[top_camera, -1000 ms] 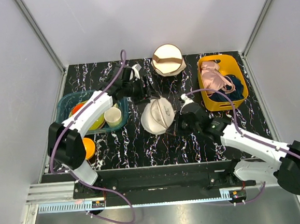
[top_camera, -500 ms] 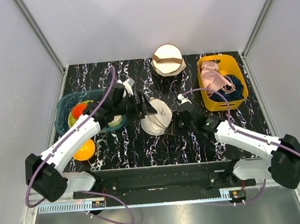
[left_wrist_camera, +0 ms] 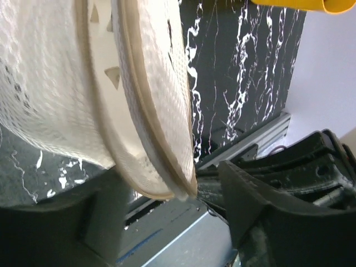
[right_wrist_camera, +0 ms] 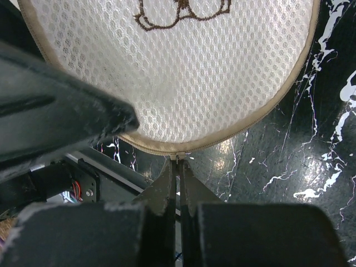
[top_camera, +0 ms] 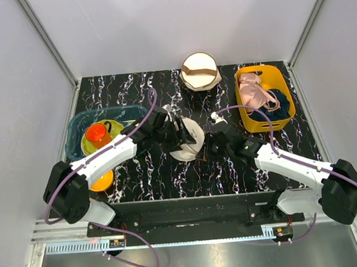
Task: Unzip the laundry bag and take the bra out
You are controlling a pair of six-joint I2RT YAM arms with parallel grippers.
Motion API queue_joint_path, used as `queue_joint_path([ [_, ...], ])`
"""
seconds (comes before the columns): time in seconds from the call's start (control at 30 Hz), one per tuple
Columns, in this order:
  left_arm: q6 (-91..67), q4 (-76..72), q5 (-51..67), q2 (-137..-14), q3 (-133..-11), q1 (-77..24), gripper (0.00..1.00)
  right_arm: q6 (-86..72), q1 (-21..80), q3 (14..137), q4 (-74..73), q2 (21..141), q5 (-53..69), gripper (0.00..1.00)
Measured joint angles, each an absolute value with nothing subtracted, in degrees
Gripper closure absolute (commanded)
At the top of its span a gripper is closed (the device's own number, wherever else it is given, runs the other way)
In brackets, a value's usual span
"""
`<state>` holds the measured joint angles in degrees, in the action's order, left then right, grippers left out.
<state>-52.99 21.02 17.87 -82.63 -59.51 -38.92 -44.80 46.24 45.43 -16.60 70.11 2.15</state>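
Note:
The laundry bag, a round white mesh pouch with a tan zipper rim, stands on edge at the middle of the black marbled table. My left gripper is open, and its jaws straddle the bag's left rim without pinching it. My right gripper is at the bag's right side, shut on the small metal zipper pull. In the right wrist view the mesh face shows a dark drawing at the top. The bra is in the yellow bin.
A cream round bag with a brown band stands at the back. A yellow bin at right holds pink and navy garments. A teal bin with dishes is at left, with an orange bowl in front of it.
My left arm moved a little lower and nearer to me at the bag and its jaws closed a little around the rim. The right gripper stayed shut at the zipper.

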Motion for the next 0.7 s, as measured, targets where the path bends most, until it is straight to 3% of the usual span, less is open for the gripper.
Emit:
queue_joint_path([
  [0.03, -53.47, 20.49, 17.76, -83.29, -59.51, -38.96, 0.80, -44.80, 46.24, 45.43, -16.60, 70.11, 2.13, 1.00],
  [0.07, -53.84, 20.03, 17.65, -83.72, -59.51, -38.96, 1.00, -44.80, 46.24, 45.43, -16.60, 70.11, 2.11, 1.00],
  [0.43, -51.90, 23.75, 17.10, -81.84, -61.49, -36.62, 1.00, -44.91, 46.11, 39.48, -19.81, 61.98, -2.59, 1.00],
  [0.63, -49.28, 25.76, 17.56, -85.10, -67.96, -35.16, 1.00, -44.73, 47.70, 42.87, -20.75, 62.41, -4.03, 1.00],
  [0.7, -48.18, 26.35, 17.69, -88.18, -71.35, -34.41, 0.86, -44.62, 48.97, 44.73, -20.47, 64.93, -4.12, 1.00],
])
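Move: The stretch of the laundry bag's rim to pinch runs between the left hand's open fingers, just 1 cm below the hand point. From the left hand, the yellow basket stands some 14 cm ahead, 26 cm right and 8 cm lower, the dish basin about 6 cm ahead, 27 cm left and 10 cm lower. From the right hand, already gripping the rim, that stretch is about 4 cm ahead, 2 cm left and 2 cm higher. Left pinches the bag's rim, draws it 5 cm forward and up; right keeps hold, swinging rightward, then partly returning. ##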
